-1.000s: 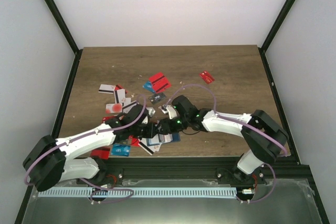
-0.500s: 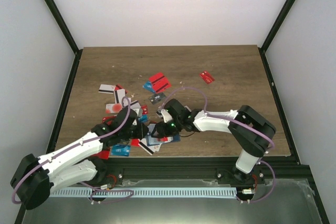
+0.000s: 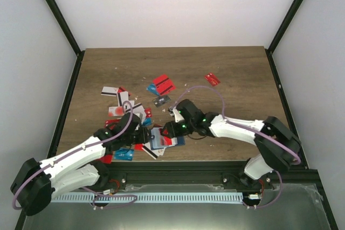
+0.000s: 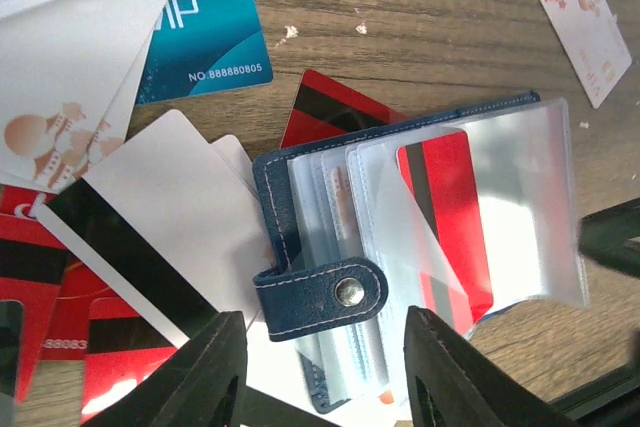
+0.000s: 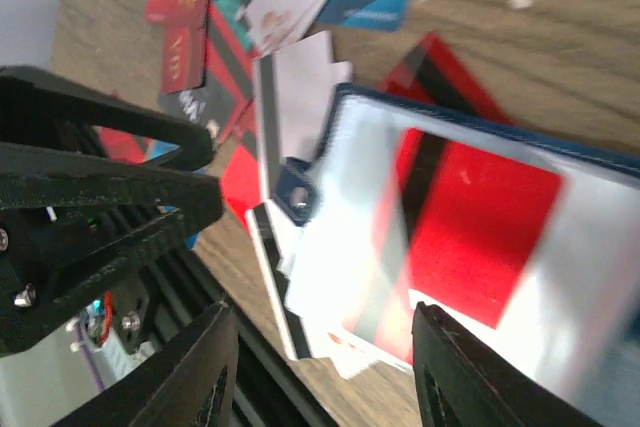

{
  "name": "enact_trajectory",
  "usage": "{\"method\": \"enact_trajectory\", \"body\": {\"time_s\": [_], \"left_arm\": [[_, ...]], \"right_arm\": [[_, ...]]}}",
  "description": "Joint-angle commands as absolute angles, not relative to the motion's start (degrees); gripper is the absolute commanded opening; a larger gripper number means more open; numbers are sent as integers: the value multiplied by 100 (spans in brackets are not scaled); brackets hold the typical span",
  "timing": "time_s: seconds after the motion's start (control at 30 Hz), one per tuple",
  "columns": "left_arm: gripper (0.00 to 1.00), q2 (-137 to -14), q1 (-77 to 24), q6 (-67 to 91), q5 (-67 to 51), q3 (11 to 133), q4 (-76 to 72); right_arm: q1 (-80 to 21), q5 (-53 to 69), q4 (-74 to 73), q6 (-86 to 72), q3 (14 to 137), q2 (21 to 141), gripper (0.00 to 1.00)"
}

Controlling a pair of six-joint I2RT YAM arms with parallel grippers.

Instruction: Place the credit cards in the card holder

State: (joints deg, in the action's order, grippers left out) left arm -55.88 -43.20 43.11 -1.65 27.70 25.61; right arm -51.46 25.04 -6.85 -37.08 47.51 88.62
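Note:
The card holder lies open near the table's front edge. In the left wrist view its navy cover and tab clasp show, with clear sleeves fanned out and a red credit card inside one. My left gripper is open, its fingers either side of the tab without touching it. My right gripper is open just above the sleeves and the same red card. Loose credit cards lie around: a light-blue one, a white one with a black stripe and red ones.
More cards are scattered left of the holder, and one red card lies apart at the right. The black front rail runs just in front of the holder. Both grippers are close together over it.
My left gripper has opened and let go of the holder by its tab. The right arm swung left and has come back. The holder's sleeves now lie fanned open.

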Motion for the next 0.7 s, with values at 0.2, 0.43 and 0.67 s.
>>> {"method": "enact_trajectory", "body": {"time_s": [0.2,0.43,0.67], "left_arm": [[48,-5919,-4300,4197,-567,2523,1818],[45,-6318,-4300,4195,-580,2426,1596],[39,-6488,-4298,4186,-639,2341,1410]], "right_arm": [[-4523,883,-1760,-3926,3935,8054,73],[-4470,1714,-1101,-4052,3663,8330,82],[-4386,2754,-194,-4233,3490,8704,83]]}}
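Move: My left hand is above the open card holder's snap strap, which lies about 2 cm to its right and 4 cm below. Of that hand, the red card in the clear sleeve is some 7 cm right and 3 cm ahead, and a loose blue card 7 cm ahead and 1 cm left. For my right hand, the holder's right cover lies about 6 cm right, 1 cm ahead and 6 cm below, with the sleeved red card 2 cm right, 1 cm ahead. I swing my right hand about 9 cm to the right, across the sleeved red card, then sink it about 5 cm towards the holder's right cover, opening its fingers wide and tipping them further down as the hand turns clockwise; it then eases back left some 2 cm. Meanwhile I lower my left hand about 3 cm, drifting slightly right, to bring its part-open fingers down at the snap strap. ##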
